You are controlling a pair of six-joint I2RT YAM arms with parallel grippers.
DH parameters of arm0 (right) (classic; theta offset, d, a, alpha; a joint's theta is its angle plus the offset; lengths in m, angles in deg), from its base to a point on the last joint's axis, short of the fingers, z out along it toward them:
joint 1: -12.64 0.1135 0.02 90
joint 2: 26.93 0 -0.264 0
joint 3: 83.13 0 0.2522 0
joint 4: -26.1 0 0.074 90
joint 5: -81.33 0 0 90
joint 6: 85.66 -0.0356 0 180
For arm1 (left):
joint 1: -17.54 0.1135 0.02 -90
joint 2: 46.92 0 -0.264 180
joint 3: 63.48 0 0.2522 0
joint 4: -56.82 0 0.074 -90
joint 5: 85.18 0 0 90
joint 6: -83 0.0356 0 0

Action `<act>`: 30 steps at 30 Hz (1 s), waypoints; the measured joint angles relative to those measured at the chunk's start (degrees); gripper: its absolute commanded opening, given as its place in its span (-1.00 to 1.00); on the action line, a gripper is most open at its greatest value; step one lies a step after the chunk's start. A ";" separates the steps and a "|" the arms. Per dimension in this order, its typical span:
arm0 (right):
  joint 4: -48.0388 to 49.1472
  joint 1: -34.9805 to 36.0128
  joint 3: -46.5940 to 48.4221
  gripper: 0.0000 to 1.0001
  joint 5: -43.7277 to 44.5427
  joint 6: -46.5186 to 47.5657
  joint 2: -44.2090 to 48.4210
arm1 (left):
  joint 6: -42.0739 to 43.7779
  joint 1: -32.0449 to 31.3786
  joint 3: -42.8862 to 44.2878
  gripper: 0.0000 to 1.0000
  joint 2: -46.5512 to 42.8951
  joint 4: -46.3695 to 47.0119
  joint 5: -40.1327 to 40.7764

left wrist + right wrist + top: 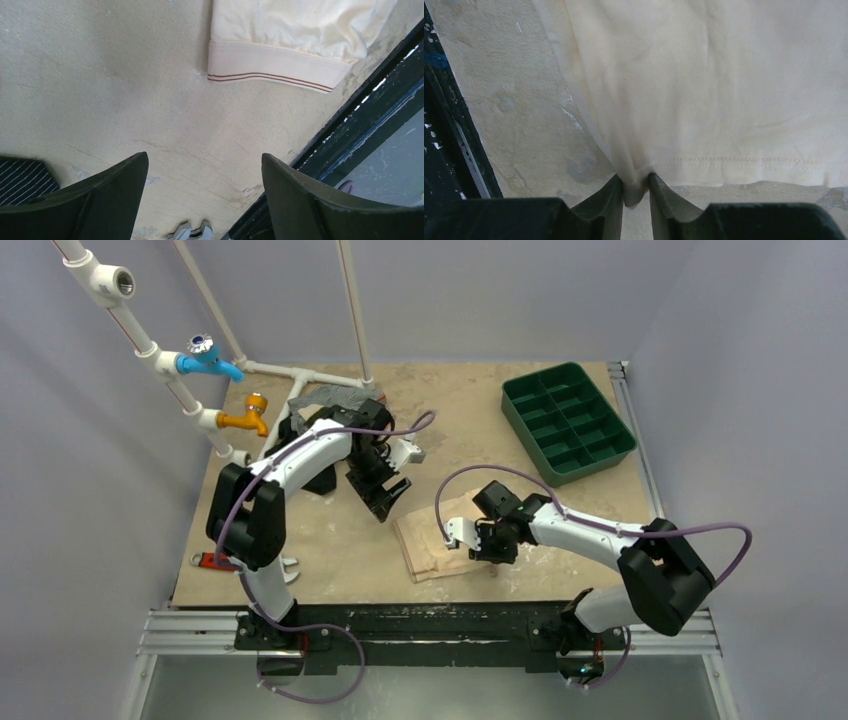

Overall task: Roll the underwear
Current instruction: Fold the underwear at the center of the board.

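The underwear (pixel 432 538) is a pale beige cloth lying flat near the table's front edge, between the two arms. My right gripper (pixel 480 546) is at its right side and is shut on a bunched fold of the underwear's hemmed edge (pixel 636 186). In the left wrist view the underwear (pixel 285 25) shows its band (pixel 272 67) with two thin brown lines. My left gripper (pixel 386 502) hangs just behind the cloth's far left corner. Its jaws (pixel 205 167) stand wide apart, with only bare table between them.
A green compartment tray (pixel 600 462) sits at the back right. White pipes with a blue tap (pixel 208 357) and an orange tap (pixel 250 415) stand at the back left, with a grey garment (pixel 335 398) beside them. A red-handled wrench (pixel 215 561) lies front left. The black rail (pixel 430 620) borders the front.
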 measured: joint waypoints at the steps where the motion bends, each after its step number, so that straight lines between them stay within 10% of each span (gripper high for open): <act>1: 0.00 0.00 0.07 -0.62 -0.04 0.00 -0.02 | -0.04 0.02 -0.68 0.65 -0.79 0.44 -0.31; 24: -11.93 -3.08 14.84 -1.00 -14.82 -5.64 -8.44 | -3.78 -0.04 -31.71 0.61 -37.40 26.25 -2.99; 30: -15.15 -6.62 20.31 -1.00 -18.80 -6.43 -12.04 | 0.52 -8.61 -35.47 0.60 -40.96 29.68 1.77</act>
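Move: My right hand is at the near right corner of the underwear, with its cloth already between the fingers; the underwear's middle, where this corner goes, lies about 7 cm to the left and 4 cm ahead. The green tray is some 28 cm ahead of this hand and 17 cm right. From my left hand, the underwear's middle lies roughly 13 cm right, 3 cm back and 8 cm below; the clothes pile is 16 cm ahead and 10 cm left, the wrench 9 cm back and 24 cm left. I squeeze my right fingers fully shut on the corner, draw it back about 1 cm, then carry it left and up, roughly 5 cm each way, easing forward at the end as the wrist tilts about 20 degrees. Meanwhile my open, empty left hand draws back some 5 cm beside the waistband edge and rises, its fingertips swinging about 30 degrees forward and somewhat right. ##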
